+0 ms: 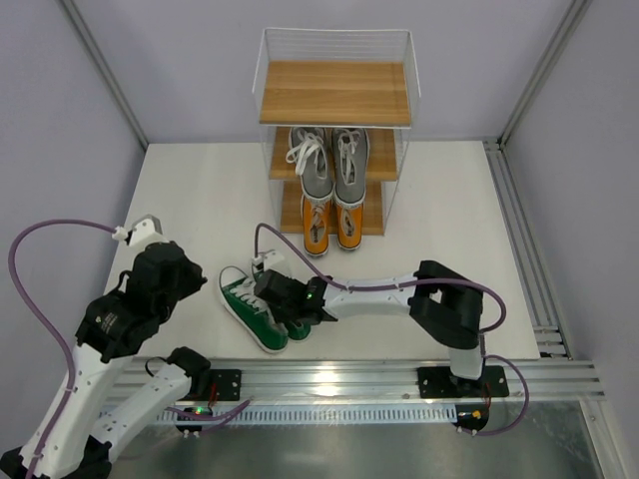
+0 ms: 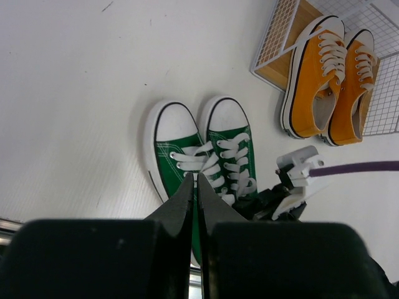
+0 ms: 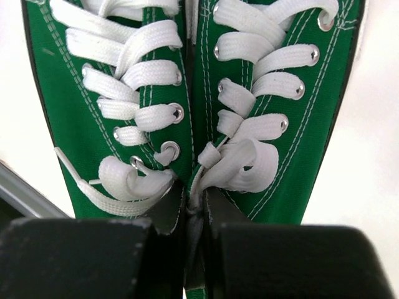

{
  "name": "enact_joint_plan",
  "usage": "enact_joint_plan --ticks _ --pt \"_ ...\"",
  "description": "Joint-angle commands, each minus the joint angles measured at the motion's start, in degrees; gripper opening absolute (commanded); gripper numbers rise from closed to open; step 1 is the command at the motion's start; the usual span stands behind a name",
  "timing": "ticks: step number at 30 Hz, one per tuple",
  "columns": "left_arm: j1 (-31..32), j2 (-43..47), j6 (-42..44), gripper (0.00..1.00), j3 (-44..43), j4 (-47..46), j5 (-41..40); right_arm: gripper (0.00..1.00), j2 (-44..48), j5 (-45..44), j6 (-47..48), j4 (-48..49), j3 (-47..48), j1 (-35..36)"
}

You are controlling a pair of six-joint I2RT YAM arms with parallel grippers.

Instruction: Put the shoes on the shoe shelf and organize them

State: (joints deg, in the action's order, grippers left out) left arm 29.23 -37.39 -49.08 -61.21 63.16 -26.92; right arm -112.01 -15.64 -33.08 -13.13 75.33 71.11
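Note:
The green shoes (image 1: 252,304) lie side by side on the white table, toes pointing to the far left. My right gripper (image 1: 287,300) is shut on them. In the right wrist view its fingers (image 3: 194,202) pinch the two inner collars together, between the left green shoe (image 3: 75,118) and the right green shoe (image 3: 299,137). My left gripper (image 2: 194,179) is shut on nothing and hangs over the green pair (image 2: 177,149); from above it (image 1: 193,273) sits left of them. The shoe shelf (image 1: 334,92) stands at the back, with the grey shoes (image 1: 331,162) on its middle board and the orange shoes (image 1: 332,222) on its lowest board.
The shelf's top board is bare under a white wire frame (image 1: 265,60). An aluminium rail (image 1: 379,377) runs along the near table edge by the arm bases. A purple cable (image 1: 40,299) loops beside the left arm. Grey walls close in the back and sides.

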Motion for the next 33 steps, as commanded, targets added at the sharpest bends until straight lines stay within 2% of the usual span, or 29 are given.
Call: enact_joint_plan --ticks 1,5,10,11,12,15,19,24,33 --pt "-0.2 -0.9 0.1 0.0 0.6 -3.3 0.8 0.04 8.4 -8.2 0.9 -8.1 -6.9 -0.7" --pt "-0.2 -1.9 0.0 0.0 1.3 -5.3 1.9 0.04 16.1 -13.4 -1.5 -13.2 -11.2 -0.8" --pt "-0.2 -3.7 -0.1 0.0 2.0 -8.1 4.1 0.05 17.4 -14.4 -3.8 -12.2 -15.0 -0.8" --pt "-0.2 -3.9 -0.1 0.0 2.1 -8.3 4.4 0.1 17.3 -13.7 -3.6 -11.1 -15.6 -0.8" --pt "-0.2 -4.3 -0.1 0.0 2.1 -8.6 4.9 0.23 17.3 -11.8 -3.4 -9.9 -16.2 -0.7" --pt "-0.2 -4.7 -0.1 0.0 2.2 -9.1 5.1 0.46 18.6 -8.4 -2.5 -5.3 -19.0 -0.8" --pt "-0.2 -4.6 0.2 0.0 2.1 -8.6 5.0 0.56 21.1 -5.0 -1.0 0.0 -23.3 -0.6" --pt "-0.2 -4.4 0.1 0.0 2.6 -8.6 5.1 0.57 23.1 -3.3 2.0 4.9 -26.9 -0.6" --pt "-0.1 -5.2 0.2 0.0 2.3 -8.1 5.5 0.52 20.2 -1.3 7.9 23.9 -33.4 -0.6"
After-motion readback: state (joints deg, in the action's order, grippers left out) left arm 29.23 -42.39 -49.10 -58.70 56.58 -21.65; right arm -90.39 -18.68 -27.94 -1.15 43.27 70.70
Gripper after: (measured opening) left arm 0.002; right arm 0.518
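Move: My right hand already has the inner sides of the two green shoes pinched together. The pair's middle lies about 2 cm ahead of it and 2 cm lower, and the clear table spot for them is roughly 10 cm to its right. On the shelf, the orange shoes sit some 28 cm ahead and 15 cm right, with the grey pair about 15 cm above them. From my left hand, the green pair is about 12 cm right, 2 cm ahead and 21 cm below. With my right hand I keep the pinch and quickly drag both green shoes about 12 cm to the right over the table, tipping the hand some 10 degrees on the way. Then I stop and open the fingers about halfway, letting go of the inner sides, and ease slightly back and down over them as the wrist levels out. My left hand, shut and empty, drifts 3 to 4 cm right, forward and down. ##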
